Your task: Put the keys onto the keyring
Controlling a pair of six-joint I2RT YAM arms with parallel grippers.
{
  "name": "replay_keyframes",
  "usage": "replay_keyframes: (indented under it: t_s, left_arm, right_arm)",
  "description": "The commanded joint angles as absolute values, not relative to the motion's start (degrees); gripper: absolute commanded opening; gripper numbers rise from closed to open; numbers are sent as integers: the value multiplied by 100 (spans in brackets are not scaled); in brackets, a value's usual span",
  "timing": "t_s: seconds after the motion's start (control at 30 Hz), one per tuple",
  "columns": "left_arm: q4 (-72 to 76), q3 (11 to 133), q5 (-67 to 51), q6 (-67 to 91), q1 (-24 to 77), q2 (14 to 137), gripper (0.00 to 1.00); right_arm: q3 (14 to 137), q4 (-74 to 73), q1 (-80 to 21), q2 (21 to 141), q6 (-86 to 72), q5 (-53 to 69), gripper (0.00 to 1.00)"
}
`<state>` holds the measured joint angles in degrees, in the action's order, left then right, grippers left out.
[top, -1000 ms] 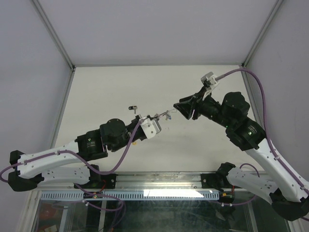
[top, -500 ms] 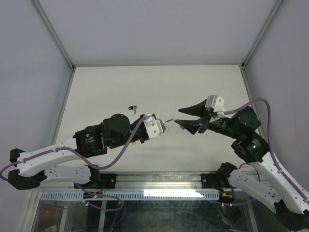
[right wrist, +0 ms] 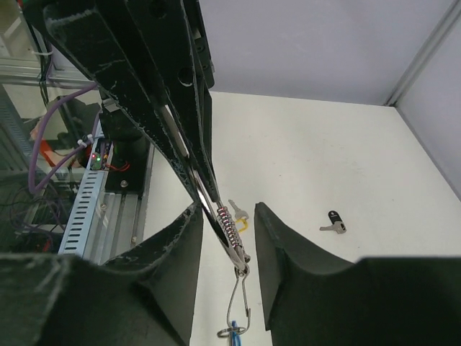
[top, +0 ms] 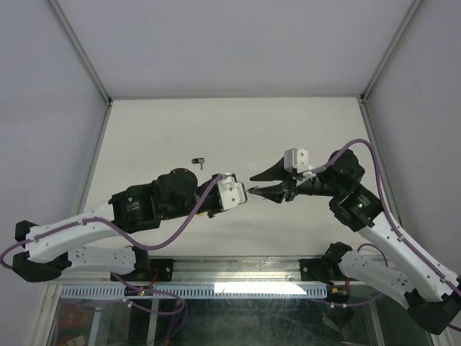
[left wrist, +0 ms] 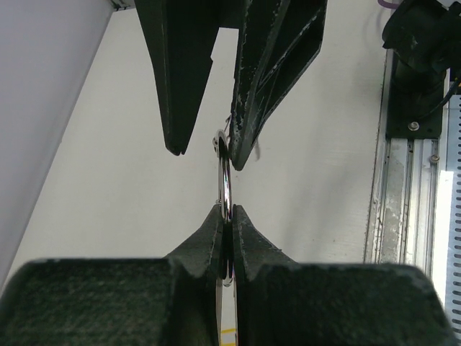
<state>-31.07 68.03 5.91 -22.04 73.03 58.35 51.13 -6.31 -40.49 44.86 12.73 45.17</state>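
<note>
My left gripper (top: 243,192) is shut on the keyring (left wrist: 225,176), a thin silver ring seen edge-on between its fingertips and held above the table. In the right wrist view a small coil and a wire hook (right wrist: 241,288) hang from it, with the blue key head (right wrist: 232,334) at the bottom edge. My right gripper (top: 253,184) is open, one finger on each side of the ring's far end, and I cannot tell whether it touches. The yellow-tagged key (right wrist: 241,216) lies on the table below. The plain silver keys are not visible.
A small black-headed key (top: 198,161) lies alone on the white table left of the grippers; it also shows in the right wrist view (right wrist: 333,225). Walls enclose the table at left, back and right. A metal rail (left wrist: 410,144) runs along the near edge.
My right gripper has swung toward the near side and slightly to the left, to straddle the ring. My left gripper has shifted slightly right, still shut on the ring.
</note>
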Motion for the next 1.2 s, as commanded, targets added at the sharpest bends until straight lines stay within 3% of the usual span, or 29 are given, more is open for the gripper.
replay_keyframes:
  t_s: [0.0,0.23,0.43,0.53,0.63,0.8,1.17]
  left_arm:
    - [-2918,7140,457,-2162,7297,5823,0]
    - [-2918,7181,495,-2188,7291,5819,0]
    - [-2786,7149,585,-2171,7295,5787,0]
    - [-2608,7056,682,-2113,7288,5704,3]
    - [-2399,6910,783,-2027,7291,5574,21]
    - [-2071,6627,855,-1864,7287,5278,39]
    - [-1807,5898,1293,-1379,7292,4731,51]
  right_arm:
    - [5453,-518,-4109,4552,1551,4883,36]
    - [5541,-1004,-4157,4595,2117,4836,26]
    - [5630,-1374,-4184,4551,2477,4756,0]
    - [5679,-1374,-4192,4501,2459,4665,0]
    - [5751,-1367,-4192,4446,2451,4484,0]
    - [5846,-1468,-4192,4356,2510,4344,0]
    - [5983,-1200,-4192,4129,2347,4095,0]
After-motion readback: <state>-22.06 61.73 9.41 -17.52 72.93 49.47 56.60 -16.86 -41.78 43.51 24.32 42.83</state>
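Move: The left hand already grips the keyring. The ring's middle lies about 2 cm to that hand's right at its own height, and about 3 cm left of the open right hand, 1 cm back and 1 cm below it. The blue-tag key hangs some 6 cm below the right hand, 2 cm back and 1 cm to its right. On the table, about 32 cm down, the yellow-tag key lies 12 cm ahead and 21 cm left of the right hand; the black-headed key is 22 cm beyond that one. Easing back and down about 1 cm around the ring's near side, the right hand shuts its open fingers and pinches the rim while the left hand holds the ring still. Then the left fingers open about halfway and let go, that hand rising some 3 cm and drawing left 2 cm as its fingertips tilt up. The right keeps its grip, lifting about 2 cm and edging right. ##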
